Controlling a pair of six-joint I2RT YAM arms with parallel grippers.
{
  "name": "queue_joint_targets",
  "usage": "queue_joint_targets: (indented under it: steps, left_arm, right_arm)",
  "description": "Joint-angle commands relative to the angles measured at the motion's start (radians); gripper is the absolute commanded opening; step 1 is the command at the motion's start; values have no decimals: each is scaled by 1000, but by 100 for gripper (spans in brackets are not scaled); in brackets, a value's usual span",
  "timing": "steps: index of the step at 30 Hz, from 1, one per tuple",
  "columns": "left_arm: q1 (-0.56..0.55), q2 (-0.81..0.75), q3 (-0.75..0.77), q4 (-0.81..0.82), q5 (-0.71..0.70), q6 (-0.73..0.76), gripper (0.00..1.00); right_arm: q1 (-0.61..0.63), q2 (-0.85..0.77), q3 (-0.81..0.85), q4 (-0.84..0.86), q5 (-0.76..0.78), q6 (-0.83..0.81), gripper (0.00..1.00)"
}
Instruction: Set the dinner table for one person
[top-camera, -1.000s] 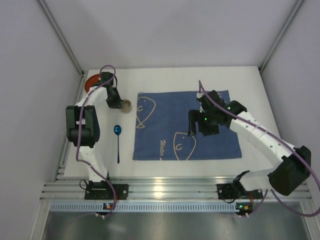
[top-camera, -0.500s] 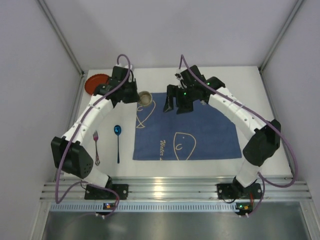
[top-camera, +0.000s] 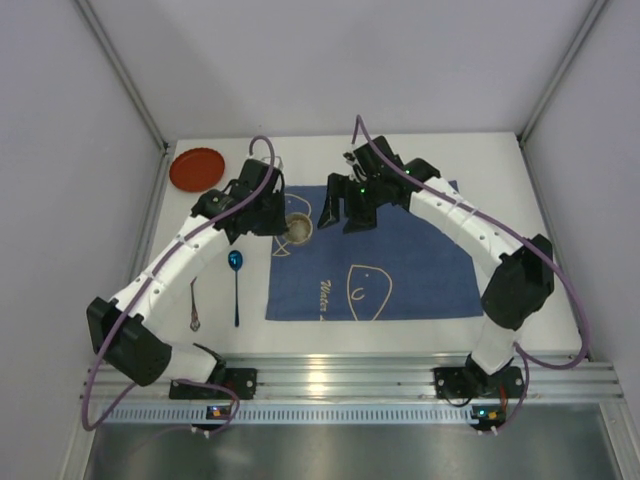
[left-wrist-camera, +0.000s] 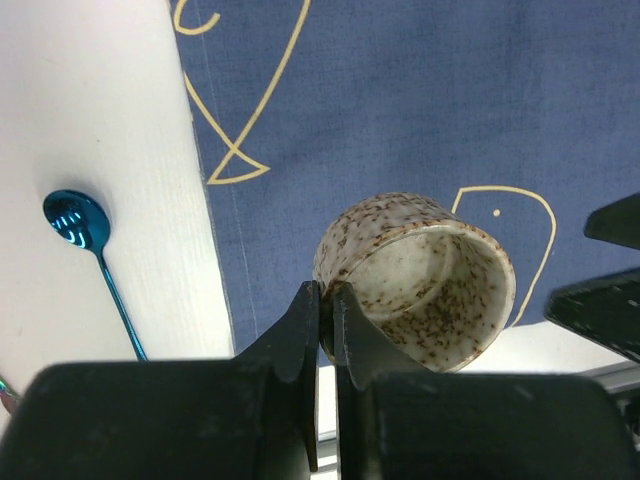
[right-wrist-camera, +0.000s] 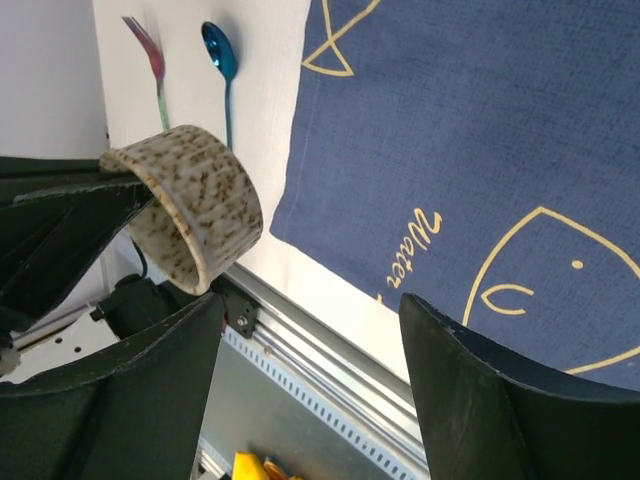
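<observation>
My left gripper is shut on the rim of a speckled beige cup and holds it tilted above the left edge of the blue cloth. In the left wrist view the fingers pinch the cup's wall. My right gripper is open and empty, just right of the cup and apart from it; in its wrist view the cup hangs ahead of the left finger. A red plate lies on the white dinner table at the back left.
A blue spoon and a pink-tipped fork lie on the table left of the cloth; both show in the right wrist view, spoon and fork. A ribbed metal rail runs along the near edge.
My left gripper carried the cup from the back left of the table to over the cloth's left edge. My right gripper swung left and back to just beside the cup.
</observation>
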Motion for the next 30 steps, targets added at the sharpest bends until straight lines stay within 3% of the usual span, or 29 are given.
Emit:
queue_joint_targets:
  steps: [1,16,19,23,26,30]
  left_arm:
    - [-34,-51,-12,2,-25,-36,0]
    - [-137,-2,6,0,-57,-71,0]
    - [-139,1,36,-3,-51,-70,0]
    - [-142,8,78,-10,-39,-70,0]
    - [-146,24,95,-18,-34,-83,0]
    - [-156,25,115,-20,-29,-103,0]
  right_arm:
    - [26,-27,-13,58,-18,35,71]
    - [51,-24,-43,90,-12,68,63]
    - [51,-21,-65,93,-4,72,51]
    - [49,-18,-88,93,2,80,17]
    - [51,-7,-89,95,2,80,2]
    - [51,2,-88,93,3,75,0]
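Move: The left fingers already hold the cup by its near rim, the cup's middle about 4 cm to that hand's right and 2 cm below. From the open right hand the cup is about 8 cm to the left, level fore and aft, some 3 cm lower. The placemat's middle is 6 cm ahead of the right hand, 8 cm right, 21 cm below; the blue spoon lies 16 cm left of the left hand, 4 cm back, 21 cm down. Left hand brings the cup about 4 cm right and back; right eases back, left and down, pinching its rim. ##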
